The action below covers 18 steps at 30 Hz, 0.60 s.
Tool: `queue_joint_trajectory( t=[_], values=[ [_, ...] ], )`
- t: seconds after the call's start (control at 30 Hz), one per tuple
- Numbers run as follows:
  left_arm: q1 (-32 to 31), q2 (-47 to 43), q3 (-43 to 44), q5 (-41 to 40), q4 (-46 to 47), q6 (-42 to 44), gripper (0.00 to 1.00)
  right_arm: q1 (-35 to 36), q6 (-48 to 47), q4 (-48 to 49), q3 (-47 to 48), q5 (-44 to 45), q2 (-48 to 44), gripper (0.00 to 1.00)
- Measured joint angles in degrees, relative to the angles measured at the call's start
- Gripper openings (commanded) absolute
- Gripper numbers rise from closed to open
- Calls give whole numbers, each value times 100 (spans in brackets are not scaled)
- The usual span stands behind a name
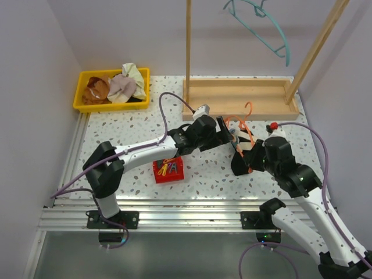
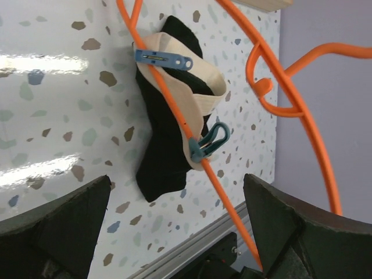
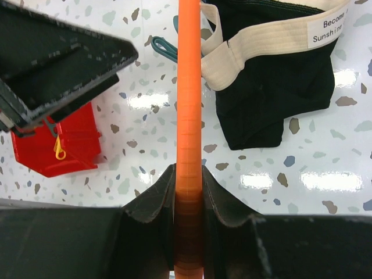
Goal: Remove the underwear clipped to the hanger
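Observation:
The black underwear (image 2: 164, 139) with a cream-white waistband hangs above the table. A blue clip (image 2: 163, 58) and a teal clip (image 2: 210, 142) fasten it to the orange hanger (image 2: 174, 104). My left gripper (image 2: 174, 232) is open, just short of the garment, with the hanger's bar passing between its fingers. My right gripper (image 3: 189, 195) is shut on the hanger's bar (image 3: 188, 104), with the black underwear (image 3: 270, 87) just beside it. In the top view both grippers, left (image 1: 226, 135) and right (image 1: 243, 158), meet at the hanger (image 1: 247, 119). The rust-brown underwear (image 1: 97, 89) lies in the yellow bin (image 1: 81, 87).
A red box (image 1: 168, 170) of clips sits near the left arm and also shows in the right wrist view (image 3: 61, 145). A cream-pink cloth (image 1: 123, 87) lies in the bin. A wooden rack (image 1: 238, 99) stands at the back, with a teal hanger (image 1: 264, 26) above it.

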Motion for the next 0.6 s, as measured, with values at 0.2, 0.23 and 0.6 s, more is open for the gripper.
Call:
queue_joint_trajectory(
  t=[0.2,0.23,0.6],
  values=[
    [94,588,708,422,-63,-249,100,0,-76,-155,0,7,-166,0],
    [105,662,765,463,-76,-258,100,0,-83,-173,0,7,-188,0],
    [114,1204,1150,721,-295,-387,100,0,-90,-264,0,9,-258,0]
  ],
)
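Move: The green clip on the orange hanger's bar lies about 6 cm to the left hand's right, some 2 cm ahead and 2 cm below its wide-open fingers. The blue clip sits about 5 cm farther out than the green one, roughly 7 cm right of the left hand and 3 cm below it. The black underwear lies some 9 cm right, 3 cm back and 9 cm down. From the right hand, which already grips the hanger, the green clip is about 7 cm ahead, 4 cm left and 3 cm lower. With fingers kept wide open, the left hand reaches about 4 cm to the right and a little forward towards the green clip, level at first and then sinking to end some 3 cm lower, its fingertips tipping down by a little under 10 degrees until one finger stands close beside the clip's handle. The right hand keeps its pinch on the orange hanger and eases it back about 1 cm and slightly right; whether the left finger touches the clip can't be seen. ##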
